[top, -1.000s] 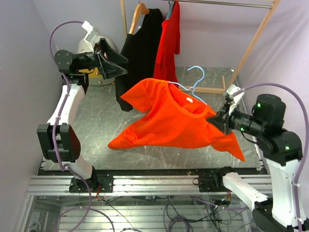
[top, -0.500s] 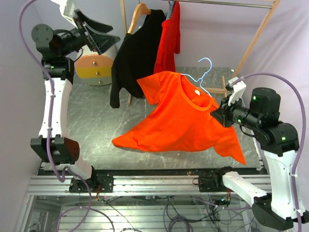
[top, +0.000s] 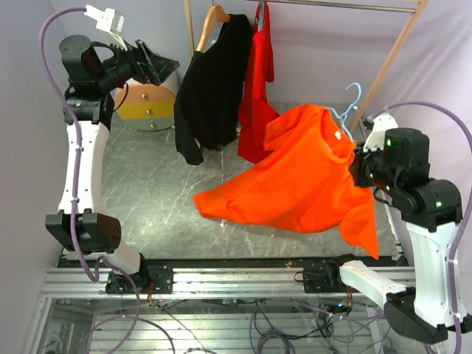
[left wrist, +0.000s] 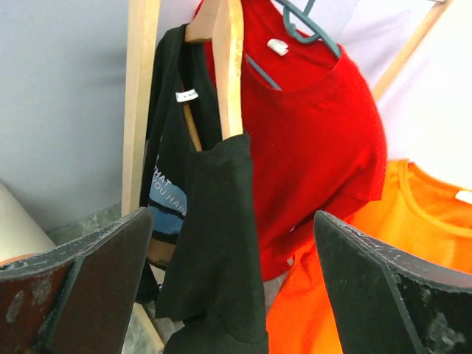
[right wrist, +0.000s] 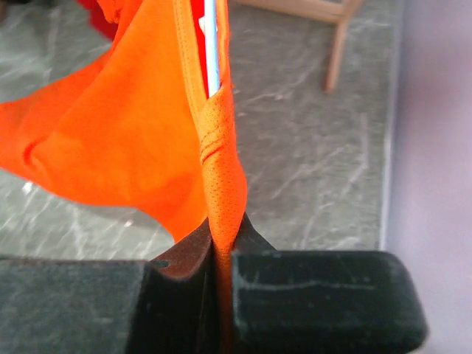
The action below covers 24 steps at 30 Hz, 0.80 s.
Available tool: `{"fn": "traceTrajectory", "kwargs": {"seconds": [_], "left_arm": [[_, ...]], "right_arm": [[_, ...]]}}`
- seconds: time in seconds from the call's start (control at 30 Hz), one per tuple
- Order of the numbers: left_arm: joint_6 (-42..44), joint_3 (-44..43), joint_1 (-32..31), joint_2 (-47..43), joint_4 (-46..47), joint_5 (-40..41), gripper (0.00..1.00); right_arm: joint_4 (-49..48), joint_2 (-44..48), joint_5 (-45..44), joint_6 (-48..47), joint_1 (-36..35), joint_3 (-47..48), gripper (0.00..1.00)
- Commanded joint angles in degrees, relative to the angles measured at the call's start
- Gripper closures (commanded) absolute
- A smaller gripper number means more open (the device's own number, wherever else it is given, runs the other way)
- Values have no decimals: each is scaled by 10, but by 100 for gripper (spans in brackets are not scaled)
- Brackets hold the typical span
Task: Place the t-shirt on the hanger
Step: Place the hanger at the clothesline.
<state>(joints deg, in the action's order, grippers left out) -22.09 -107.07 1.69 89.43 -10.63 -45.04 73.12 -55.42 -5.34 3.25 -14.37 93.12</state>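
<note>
The orange t-shirt (top: 295, 177) hangs in the air at the right, draped on the pale-blue wire hanger (top: 352, 99), whose hook sticks up above the collar. My right gripper (top: 359, 166) is shut on the t-shirt's shoulder seam. In the right wrist view the cloth (right wrist: 214, 140) is pinched between the closed jaws of that gripper (right wrist: 221, 251), and the hanger wire (right wrist: 212, 44) runs inside the fabric. My left gripper (top: 158, 66) is open and empty, raised at the upper left, facing the hanging clothes. Its wrist view shows the orange t-shirt (left wrist: 391, 251) at the lower right.
A black garment (top: 214, 81) on a wooden hanger (left wrist: 225, 66) and a red shirt (top: 258, 81) hang from the rail (top: 346, 6) of a wooden rack. The rack's slanted leg (top: 391, 59) stands behind the right arm. A round yellow-and-orange object (top: 144, 99) sits at the back left.
My right gripper has carried the t-shirt and hanger to the right, nearer the rack. My left arm rose from mid-height and now holds high, turned toward the clothes.
</note>
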Motion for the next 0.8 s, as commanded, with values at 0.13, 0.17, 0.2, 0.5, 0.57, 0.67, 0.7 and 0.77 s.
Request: {"fn": "traceTrajectory", "kwargs": {"seconds": [0.13, 0.17, 0.2, 0.5, 0.57, 0.67, 0.7, 0.77], "left_arm": [[53, -1, -1, -17, -53, 21, 0], [57, 0, -1, -18, -56, 21, 0], [59, 2, -1, -20, -58, 21, 0], [64, 18, -1, -32, -56, 8, 1], [65, 22, 0, -34, -56, 4, 1], [69, 29, 0, -36, -57, -2, 1], [72, 31, 0, -37, -58, -3, 1], [78, 33, -1, -38, -61, -6, 1]], "right_arm": [[-57, -107, -231, -6, 0, 134, 100], [-69, -120, -227, -14, 0, 150, 100], [-80, -135, -221, -20, 0, 165, 100], [-135, -281, -124, -45, 2, 300, 100], [-148, -302, -103, -46, 7, 304, 100], [-166, -327, -76, -45, 13, 302, 100], [-177, -333, -67, -44, 17, 300, 100], [-194, -345, -53, -41, 25, 305, 100]]}}
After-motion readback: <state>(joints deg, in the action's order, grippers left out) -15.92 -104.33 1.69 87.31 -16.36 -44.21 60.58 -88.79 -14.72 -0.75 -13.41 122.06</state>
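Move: About 36 cm ahead of the right hand, 26 cm above it and nearly in line with it is the free stretch of the clothesline rail. The hanging red shirt's middle lies some 29 cm ahead, 20 cm to the left and 5 cm lower; the rack's slanting right post is roughly 35 cm ahead and 12 cm to the right, level with the hand. From the left hand, that free stretch lies about 46 cm to the right, 14 cm ahead and 11 cm higher. Carrying the orange t-shirt and blue hanger, still pinched in its shut fingers at the shoulder, the right hand sweeps forward about 18 cm towards the rail. It bows some 4 cm right and comes back, rises nearly 9 cm, then dips about 2, the wrist tipping up some 10 degrees. The open left hand sinks slightly, touching nothing. ##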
